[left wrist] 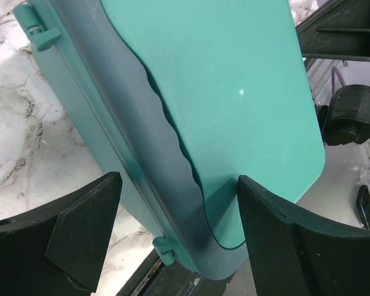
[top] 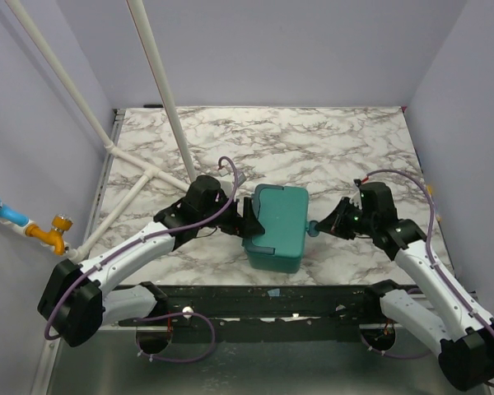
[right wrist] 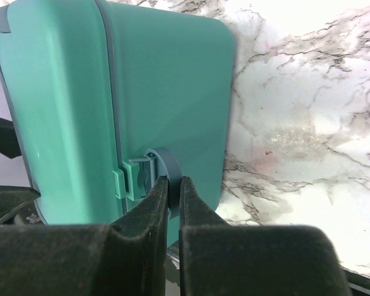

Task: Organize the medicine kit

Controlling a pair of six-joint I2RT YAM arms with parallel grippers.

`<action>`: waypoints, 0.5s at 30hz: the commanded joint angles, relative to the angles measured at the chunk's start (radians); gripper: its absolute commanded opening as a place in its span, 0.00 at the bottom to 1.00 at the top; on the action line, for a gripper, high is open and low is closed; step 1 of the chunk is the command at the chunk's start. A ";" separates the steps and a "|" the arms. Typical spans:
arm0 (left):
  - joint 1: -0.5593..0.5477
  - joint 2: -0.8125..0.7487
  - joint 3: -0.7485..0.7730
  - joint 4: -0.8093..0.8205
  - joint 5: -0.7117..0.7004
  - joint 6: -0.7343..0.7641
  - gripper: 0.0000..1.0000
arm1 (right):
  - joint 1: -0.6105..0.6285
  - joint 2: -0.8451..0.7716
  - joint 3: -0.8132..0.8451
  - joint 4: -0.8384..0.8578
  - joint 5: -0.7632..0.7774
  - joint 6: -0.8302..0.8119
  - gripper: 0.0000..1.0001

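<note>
The medicine kit (top: 277,226) is a deep teal box with its lid down, standing on the marble table near the front edge. My left gripper (top: 245,218) is at its left side. In the left wrist view the left gripper (left wrist: 179,185) is open, its two fingers straddling a rounded corner of the kit (left wrist: 222,92) beside a hinge knuckle (left wrist: 165,250). My right gripper (top: 315,228) is at the kit's right side. The right wrist view shows the right gripper (right wrist: 174,182) shut on the round grey-blue latch tab (right wrist: 166,161) on the kit's side wall (right wrist: 166,80).
White pipes (top: 148,177) slant across the back left of the marble table (top: 337,148). A black frame rail (top: 272,300) runs along the near edge just in front of the kit. Purple walls close in the sides and back.
</note>
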 commanded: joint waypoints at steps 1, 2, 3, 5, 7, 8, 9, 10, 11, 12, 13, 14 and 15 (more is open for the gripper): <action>-0.015 0.001 0.062 -0.141 -0.057 0.067 0.76 | 0.004 -0.003 0.070 -0.042 0.035 -0.065 0.01; -0.018 -0.003 0.087 -0.171 -0.082 0.078 0.77 | 0.004 -0.002 0.074 -0.049 0.036 -0.071 0.01; -0.020 -0.006 0.117 -0.216 -0.119 0.095 0.77 | 0.004 -0.001 0.075 -0.054 0.036 -0.076 0.01; -0.025 -0.012 0.169 -0.289 -0.186 0.126 0.77 | 0.004 0.001 0.076 -0.062 0.037 -0.084 0.01; -0.026 -0.018 0.217 -0.345 -0.237 0.146 0.77 | 0.003 -0.001 0.076 -0.065 0.036 -0.089 0.01; -0.026 -0.024 0.231 -0.357 -0.246 0.153 0.78 | 0.004 -0.002 0.073 -0.065 0.035 -0.089 0.01; -0.026 -0.028 0.250 -0.358 -0.245 0.155 0.78 | 0.004 -0.004 0.071 -0.066 0.033 -0.091 0.01; -0.028 -0.030 0.263 -0.351 -0.229 0.155 0.78 | 0.004 -0.004 0.069 -0.065 0.034 -0.092 0.01; -0.029 -0.029 0.279 -0.340 -0.200 0.151 0.78 | 0.004 -0.004 0.067 -0.065 0.033 -0.093 0.01; -0.031 -0.025 0.293 -0.323 -0.170 0.140 0.78 | 0.003 -0.003 0.067 -0.065 0.033 -0.094 0.01; -0.036 -0.018 0.304 -0.305 -0.131 0.130 0.78 | 0.004 -0.002 0.065 -0.065 0.031 -0.094 0.01; -0.042 -0.008 0.315 -0.282 -0.098 0.118 0.78 | 0.004 -0.004 0.064 -0.062 0.031 -0.093 0.01; -0.048 0.003 0.323 -0.264 -0.063 0.105 0.78 | 0.004 -0.004 0.063 -0.062 0.030 -0.092 0.01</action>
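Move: The green medicine kit stands shut between my hands. Its middle lies about 7 cm to the right of my open left hand, level with it front to back and some 5 cm lower; the hinge edge of the lid is right at those fingers. The grey-blue handle is pinched in my right fingers, about 15 cm right of my left hand, and the kit's middle is roughly 8 cm to the left of my right hand and 3 cm lower. I draw my left hand up off the hinge side of the kit, about 5 cm and gathering speed, easing some 2 cm forward with a roughly 10-degree tilt of the wrist, fingers left wide. My right hand keeps its pinch on the handle and gives the kit a small tug to the right, about 1 cm, then holds there. ##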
